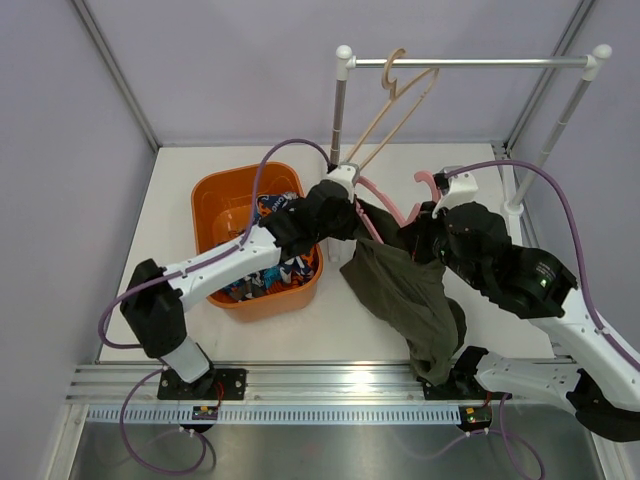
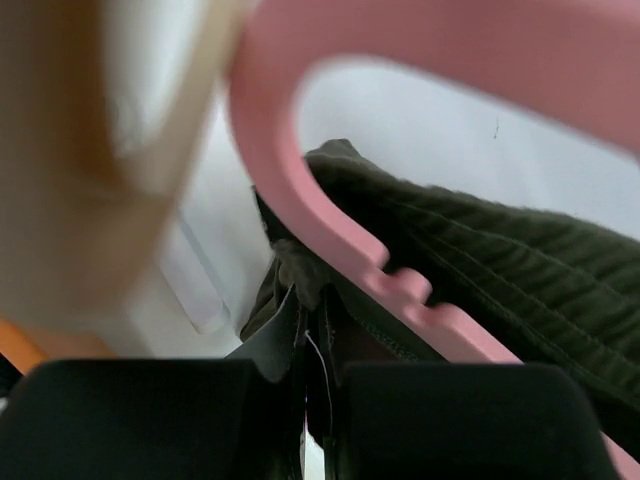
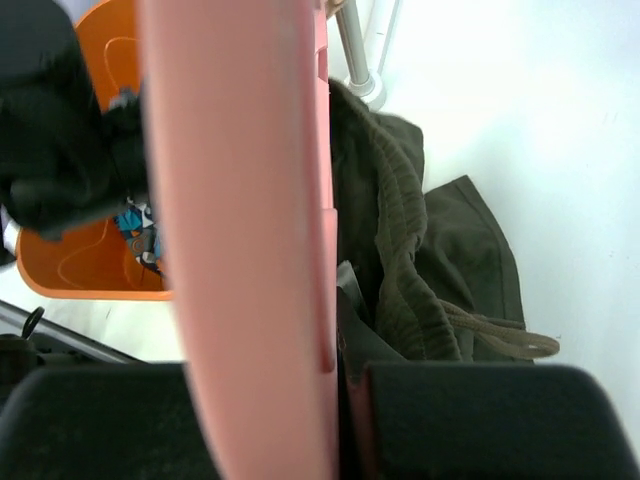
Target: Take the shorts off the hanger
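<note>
The olive-green shorts hang in the middle of the table, their waistband still at the pink hanger. My left gripper is shut on a fold of the shorts' waistband, right beside the notched arm of the pink hanger. My right gripper is shut on the pink hanger and holds it above the table. The shorts and their drawstring hang just past it.
An orange bin with mixed items stands at the left, under my left arm. A clothes rail with white posts stands at the back, and a beige hanger hangs on it. The beige hanger shows blurred in the left wrist view.
</note>
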You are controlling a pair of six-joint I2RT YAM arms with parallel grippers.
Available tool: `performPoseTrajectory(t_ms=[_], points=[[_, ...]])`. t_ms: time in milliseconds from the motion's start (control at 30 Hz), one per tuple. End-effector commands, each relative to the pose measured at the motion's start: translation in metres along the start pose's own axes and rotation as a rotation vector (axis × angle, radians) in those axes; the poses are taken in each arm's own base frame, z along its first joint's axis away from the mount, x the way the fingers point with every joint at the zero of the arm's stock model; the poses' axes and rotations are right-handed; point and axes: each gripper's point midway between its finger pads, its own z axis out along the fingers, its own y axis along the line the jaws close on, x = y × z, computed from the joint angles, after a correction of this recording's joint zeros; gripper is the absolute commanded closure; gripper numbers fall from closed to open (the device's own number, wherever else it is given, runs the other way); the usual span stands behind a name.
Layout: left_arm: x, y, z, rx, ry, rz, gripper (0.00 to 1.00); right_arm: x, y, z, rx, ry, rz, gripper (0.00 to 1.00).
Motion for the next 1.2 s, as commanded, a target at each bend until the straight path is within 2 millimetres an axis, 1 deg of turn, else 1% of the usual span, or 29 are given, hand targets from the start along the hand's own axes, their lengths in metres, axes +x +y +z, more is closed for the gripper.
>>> performPoseTrajectory(t_ms=[0, 33, 67, 100, 133, 167, 200, 233, 267, 300, 367, 400, 433, 467, 500, 567, 600, 633, 667, 700, 733, 767, 833, 867, 933, 1033, 1067, 1100, 1167], points=[[-0.012, 0.022, -0.015, -0.159, -0.090, 0.106, 1.00, -0.031, 0.002, -0.010, 0.018, -0.095, 0.016, 1.00], [-0.016, 0.018, -0.023, -0.153, -0.108, 0.112, 1.00, -0.033, 0.002, -0.007, 0.030, -0.103, 0.009, 1.00], [-0.014, 0.003, -0.030, -0.122, -0.119, 0.130, 1.00, -0.037, 0.000, -0.006, 0.044, -0.116, 0.010, 1.00], [-0.011, -0.002, -0.035, -0.110, -0.124, 0.153, 1.00, -0.045, -0.005, -0.007, 0.075, -0.140, 0.012, 1.00], [-0.014, -0.010, -0.042, -0.091, -0.139, 0.162, 1.00, -0.049, -0.006, -0.007, 0.092, -0.153, 0.009, 1.00], [-0.015, -0.024, -0.054, -0.053, -0.156, 0.193, 1.00, -0.056, -0.010, -0.007, 0.126, -0.177, 0.011, 1.00], [-0.015, -0.032, -0.061, -0.025, -0.162, 0.220, 1.00, -0.060, -0.013, -0.007, 0.142, -0.187, 0.008, 1.00], [-0.017, -0.046, -0.068, 0.038, -0.177, 0.241, 1.00, -0.062, -0.013, -0.005, 0.158, -0.190, 0.005, 1.00], [-0.013, -0.063, -0.076, 0.096, -0.181, 0.280, 1.00, -0.068, -0.014, -0.006, 0.171, -0.208, 0.011, 1.00], [-0.017, -0.071, -0.088, 0.133, -0.204, 0.325, 1.00, -0.071, -0.018, -0.005, 0.201, -0.219, 0.007, 1.00], [-0.011, -0.094, -0.106, 0.223, -0.212, 0.384, 1.00, -0.075, -0.021, -0.002, 0.234, -0.230, 0.002, 1.00], [-0.014, -0.101, -0.120, 0.263, -0.234, 0.423, 1.00, -0.077, -0.026, -0.001, 0.271, -0.239, -0.002, 1.00], [-0.015, -0.109, -0.129, 0.295, -0.244, 0.442, 1.00, -0.079, -0.029, 0.000, 0.287, -0.243, -0.001, 1.00], [-0.008, -0.122, -0.140, 0.355, -0.240, 0.473, 1.00, -0.081, -0.030, 0.003, 0.304, -0.245, -0.001, 1.00], [-0.011, -0.127, -0.155, 0.391, -0.262, 0.504, 1.00, -0.084, -0.034, 0.005, 0.322, -0.248, 0.000, 1.00], [-0.011, -0.140, -0.176, 0.452, -0.284, 0.526, 1.00, -0.090, -0.045, 0.009, 0.363, -0.255, 0.018, 1.00], [-0.015, -0.139, -0.185, 0.464, -0.297, 0.552, 1.00, -0.093, -0.049, 0.010, 0.374, -0.258, 0.025, 1.00], [-0.016, -0.140, -0.192, 0.479, -0.300, 0.561, 1.00, -0.097, -0.062, 0.011, 0.417, -0.266, 0.040, 1.00], [-0.025, -0.142, -0.200, 0.486, -0.321, 0.569, 1.00, -0.101, -0.067, 0.009, 0.431, -0.271, 0.053, 1.00], [-0.027, -0.139, -0.205, 0.482, -0.322, 0.582, 1.00, -0.103, -0.074, 0.010, 0.452, -0.272, 0.067, 1.00], [-0.034, -0.138, -0.211, 0.478, -0.339, 0.587, 1.00, -0.104, -0.080, 0.011, 0.477, -0.272, 0.074, 1.00], [-0.044, -0.139, -0.220, 0.483, -0.367, 0.607, 1.00, -0.109, -0.092, 0.009, 0.514, -0.286, 0.093, 1.00], [-0.051, -0.136, -0.226, 0.466, -0.370, 0.626, 1.00, -0.115, -0.095, 0.011, 0.517, -0.294, 0.105, 1.00], [-0.062, -0.137, -0.234, 0.466, -0.396, 0.642, 1.00, -0.119, -0.096, 0.011, 0.516, -0.302, 0.113, 1.00], [-0.069, -0.134, -0.237, 0.438, -0.409, 0.656, 1.00, -0.123, -0.098, 0.014, 0.520, -0.307, 0.117, 1.00], [-0.085, -0.133, -0.245, 0.412, -0.446, 0.667, 1.00, -0.136, -0.108, 0.007, 0.562, -0.326, 0.129, 1.00], [-0.091, -0.132, -0.248, 0.405, -0.463, 0.668, 1.00, -0.137, -0.110, 0.007, 0.563, -0.321, 0.131, 1.00], [-0.098, -0.132, -0.252, 0.395, -0.485, 0.665, 1.00, -0.140, -0.115, 0.006, 0.572, -0.324, 0.140, 1.00], [-0.119, -0.121, -0.253, 0.313, -0.526, 0.654, 1.00, -0.141, -0.114, 0.007, 0.549, -0.317, 0.142, 1.00]])
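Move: The left fingers already grip the olive shorts by the waistband. The middle of the pink hanger is about 7 cm to their right and 5 cm higher; the wooden hanger is some 11 cm ahead, 8 cm right and 17 cm up, and the orange bin about 22 cm left, level with them and 15 cm below. From the right hand, already holding the pink hanger, the rail's middle lies roughly 24 cm ahead, 11 cm right and 11 cm higher. Keep both grips shut and pull apart: draw the left gripper back about 17 cm away from the pink hanger, then lift it some 20 cm with the shorts, tipping the fingers up and turning clockwise. Meanwhile carry the pink hanger with the right hand forward and right, rising somewhat, towards the rail, turning clockwise about 35 degrees. ##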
